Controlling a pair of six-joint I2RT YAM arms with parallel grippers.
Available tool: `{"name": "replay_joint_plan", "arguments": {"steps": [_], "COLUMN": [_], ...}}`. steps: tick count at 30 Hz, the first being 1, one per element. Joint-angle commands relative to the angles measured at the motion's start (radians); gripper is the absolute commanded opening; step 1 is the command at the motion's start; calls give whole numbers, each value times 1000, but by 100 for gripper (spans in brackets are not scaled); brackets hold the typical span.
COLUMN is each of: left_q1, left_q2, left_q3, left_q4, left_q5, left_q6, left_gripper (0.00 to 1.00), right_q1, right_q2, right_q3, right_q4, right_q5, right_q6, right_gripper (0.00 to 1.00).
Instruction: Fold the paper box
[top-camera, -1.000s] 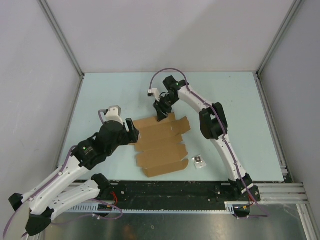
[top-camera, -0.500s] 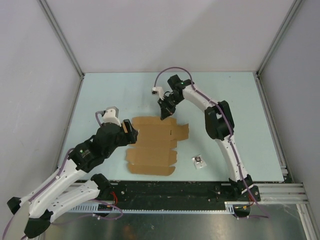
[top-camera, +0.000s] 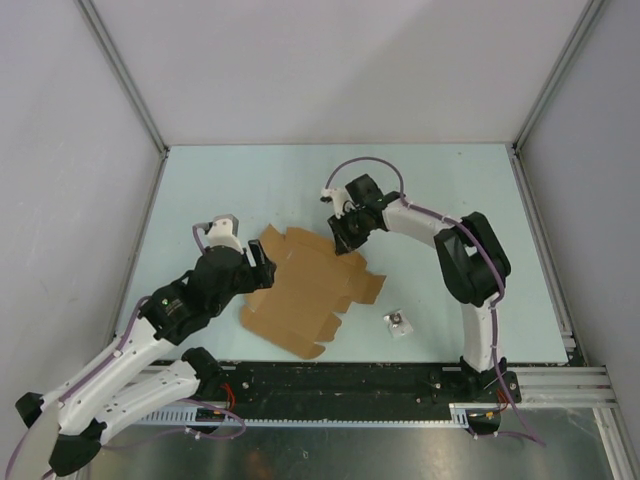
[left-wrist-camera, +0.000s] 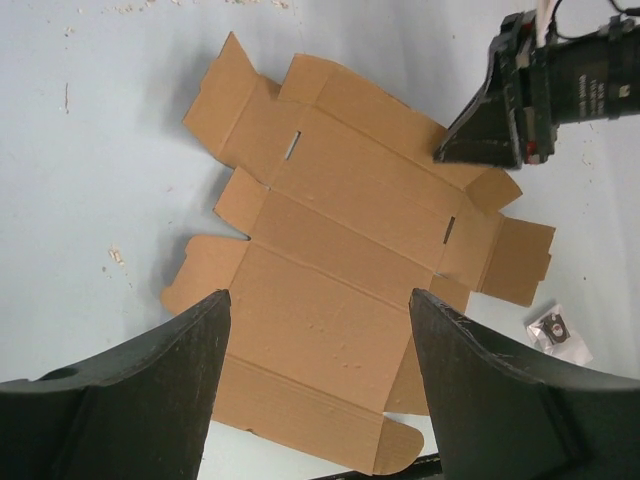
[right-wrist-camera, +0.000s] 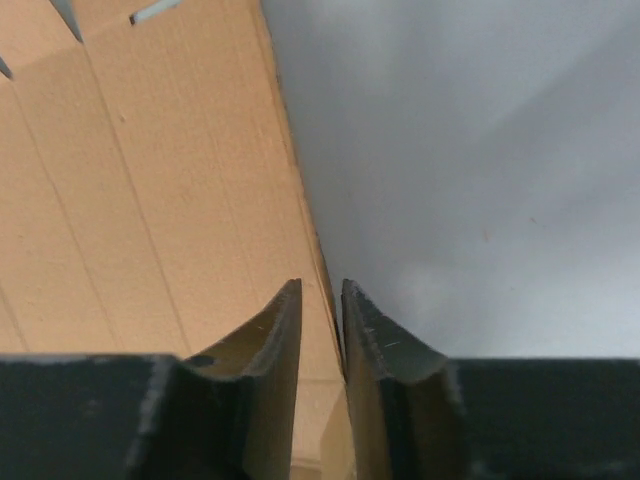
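Observation:
The paper box (top-camera: 310, 290) is a flat brown die-cut sheet lying skewed on the pale blue table, also visible in the left wrist view (left-wrist-camera: 340, 230). My right gripper (top-camera: 343, 243) is at the sheet's far edge. In the right wrist view its jaws (right-wrist-camera: 320, 290) are nearly together, with the edge of the cardboard (right-wrist-camera: 150, 180) running between them. My left gripper (top-camera: 262, 262) hovers over the sheet's left side. Its fingers (left-wrist-camera: 318, 295) are spread wide and hold nothing.
A small white-grey square object (top-camera: 397, 323) lies on the table to the right of the sheet, near the front rail (top-camera: 400, 375). It also appears in the left wrist view (left-wrist-camera: 553, 330). Grey walls enclose the table on three sides.
The right gripper has closed on the sheet's far edge and moved right and nearer. The sheet has turned with it, its near end swinging left. The left arm has hardly moved.

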Motion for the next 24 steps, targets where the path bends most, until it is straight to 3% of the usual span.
{"name": "replay_joint_plan", "arguments": {"steps": [1,5,14,24], "left_q1": [0,0,0,0], "left_q2": [-9,-27,-30,-58], "left_q3": [-6,-13,-11,-19], "left_q4": [19,18,18,18], "left_q5": [-20,-27,-27,-35], "left_q6": [-25,-19,-16,-14], "left_gripper": [77,77,78,79], "right_q1": [26,0,-6,-14], "right_q2": [-8,30,178,253], "right_q3": [-18,48,284,381], "right_q4": [109,54,-122,-217], "right_q5": [27,-54,-102,-160], "right_q6": [15,-37,-146,-241], "right_gripper": [34,43,43,43]}}
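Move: The right hand's fingertips are at the right end of the paper box's far flap; the flap's middle lies about 3 cm to their left, 2 cm ahead and roughly 2 cm below. The box's left tab is some 16 cm left and 3 cm ahead, and its right tab about 6 cm right and 9 cm back. From the raised left hand, the flap's middle is about 16 cm ahead, 14 cm right and 17 cm lower. The right hand opens its nearly shut fingers to a little under half, comes free of the far flap's outer edge, and first dips and draws back less than 1 cm. Then it slides forward about 4 cm and left some 2 cm, staying low along that edge towards the flap's middle and turning about 10 degrees counter-clockwise, and ends with the open fingertips to either side of the edge's line, fingers still pointing down and to the left. ##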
